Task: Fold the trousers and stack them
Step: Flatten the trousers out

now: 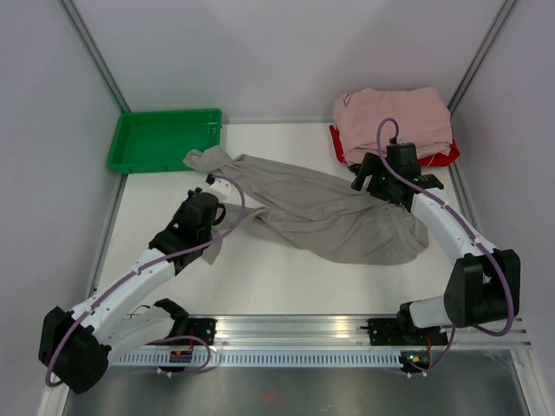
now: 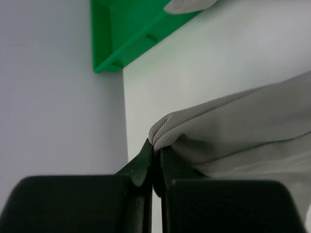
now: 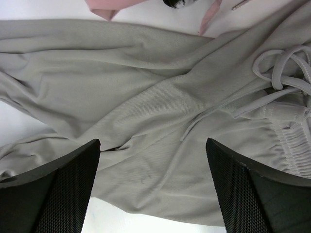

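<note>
The grey-beige trousers lie crumpled across the middle of the table, one leg reaching toward the far left corner. My left gripper is at the other leg's left edge, shut on a ribbed fold of the trousers. In the left wrist view the fingertips pinch the fabric tight. My right gripper hovers open over the trousers' right part. In the right wrist view it stands wide above the cloth, with the drawstring and elastic waistband to the right.
A green tray sits at the far left corner, also seen in the left wrist view. Pale pink garments are piled on something red at the far right. Walls close in on three sides.
</note>
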### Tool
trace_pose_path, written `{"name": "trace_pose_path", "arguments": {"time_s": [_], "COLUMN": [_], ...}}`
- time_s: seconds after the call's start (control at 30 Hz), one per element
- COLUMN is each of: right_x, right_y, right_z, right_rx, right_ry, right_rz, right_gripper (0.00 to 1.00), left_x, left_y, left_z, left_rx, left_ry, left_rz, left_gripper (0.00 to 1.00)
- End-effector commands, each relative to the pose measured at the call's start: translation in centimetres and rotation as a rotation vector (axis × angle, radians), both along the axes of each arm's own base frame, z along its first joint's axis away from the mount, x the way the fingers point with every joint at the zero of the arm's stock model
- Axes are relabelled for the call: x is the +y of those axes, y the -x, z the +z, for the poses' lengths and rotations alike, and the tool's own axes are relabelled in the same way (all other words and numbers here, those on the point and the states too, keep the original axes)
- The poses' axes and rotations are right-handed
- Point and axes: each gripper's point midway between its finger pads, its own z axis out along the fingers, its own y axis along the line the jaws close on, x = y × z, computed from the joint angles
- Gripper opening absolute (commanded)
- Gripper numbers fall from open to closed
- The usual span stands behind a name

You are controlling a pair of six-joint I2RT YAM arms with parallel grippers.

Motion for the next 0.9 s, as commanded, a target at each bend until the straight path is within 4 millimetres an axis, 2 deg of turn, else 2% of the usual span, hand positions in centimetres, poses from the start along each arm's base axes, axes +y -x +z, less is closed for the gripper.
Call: {"name": "trace_pose_path", "arguments": {"time_s": [0.0,0.03,0.13,0.2,0.23,0.27,0.3,0.33,0.37,0.43,0.47,0.53,0.57,0.63,0.7,0.77,0.83,0.87], "right_x": [-0.5,-0.5,-0.4,-0.6,-0.7,-0.7,-0.9,-1.0,-1.2,-1.5,-1.8,-2.6,-3.2,-4.1,-5.3,-6.1,-6.2,-6.1], "right_y": [-0.6,-0.5,-0.4,-0.4,-0.4,-0.6,-0.5,-0.6,-0.8,-0.6,-0.6,0.2,0.7,1.3,1.7,2.1,1.5,1.5], "right_z": [-0.8,-1.0,-1.7,-1.9,-2.0,-1.8,-2.1,-2.1,-1.9,-2.4,-2.5,-3.5,-4.1,-4.8,-5.7,-6.7,-7.0,-7.7], "right_rx": [0.033,0.045,0.081,0.099,0.104,0.101,0.115,0.116,0.116,0.144,0.154,0.203,0.225,0.244,0.260,0.277,0.254,0.264], "right_ry": [0.031,0.034,0.034,0.041,0.048,0.054,0.068,0.076,0.083,0.108,0.119,0.138,0.142,0.137,0.122,0.112,0.108,0.107], "right_rz": [-0.026,-0.026,-0.028,-0.031,-0.032,-0.029,-0.029,-0.032,-0.033,-0.035,-0.047,-0.078,-0.095,-0.142,-0.189,-0.223,-0.223,-0.219], "right_gripper": [0.95,0.95,0.96,0.96,0.96,0.96,0.96,0.96,0.97,0.97,0.98,0.98,0.98,0.98,0.98,0.97,0.96,0.96], "left_x": [4.5,5.3,7.8,8.6,8.5,8.6,8.1,7.8,7.3,6.3,5.8,4.7,3.8,1.7,-1.6,-3.6,-4.8,-5.3], "left_y": [-0.5,-0.6,-0.6,-0.5,-0.7,-0.6,-0.9,-1.0,-1.6,-1.9,-2.3,-2.6,-3.0,-3.6,-4.5,-4.9,-5.8,-6.2], "left_z": [3.6,4.5,5.6,5.5,5.2,4.6,5.5,5.6,6.8,7.0,8.4,9.3,10.8,10.9,10.1,8.7,5.9,5.9], "left_rx": [-0.096,-0.134,-0.146,-0.109,-0.086,-0.046,-0.063,-0.051,-0.065,-0.065,-0.096,-0.124,-0.174,-0.161,-0.101,-0.038,0.067,0.083], "left_ry": [-0.241,-0.235,-0.191,-0.193,-0.198,-0.201,-0.140,-0.108,-0.067,0.037,0.075,0.182,0.285,0.411,0.589,0.715,0.748,0.764], "left_rz": [-0.013,0.013,0.064,0.066,0.066,0.066,0.071,0.071,0.072,0.062,0.056,0.045,0.055,0.003,-0.061,-0.040,-0.006,-0.001], "left_gripper": [0.02,0.02,0.04,0.23,0.60,0.89,0.99,1.00,1.00,1.00,1.00,1.00,1.00,1.00,1.00,0.99,0.99,0.99]}}
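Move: The left hand holds the end of a trouser leg; the bare table where it is to lie is some 10 cm to its left, 3 cm ahead and 17 cm below. The other leg's end is about 25 cm straight ahead, the green bin 31 cm ahead and 13 cm left. From the open right hand, the waistband lies about 10 cm right, 3 cm back and 13 cm down, the drawstring bow 8 cm right and 4 cm ahead. Left hand pulls held leg 9 cm left, releases, then rises rightward; open right hand sinks 7 cm towards waistband. ##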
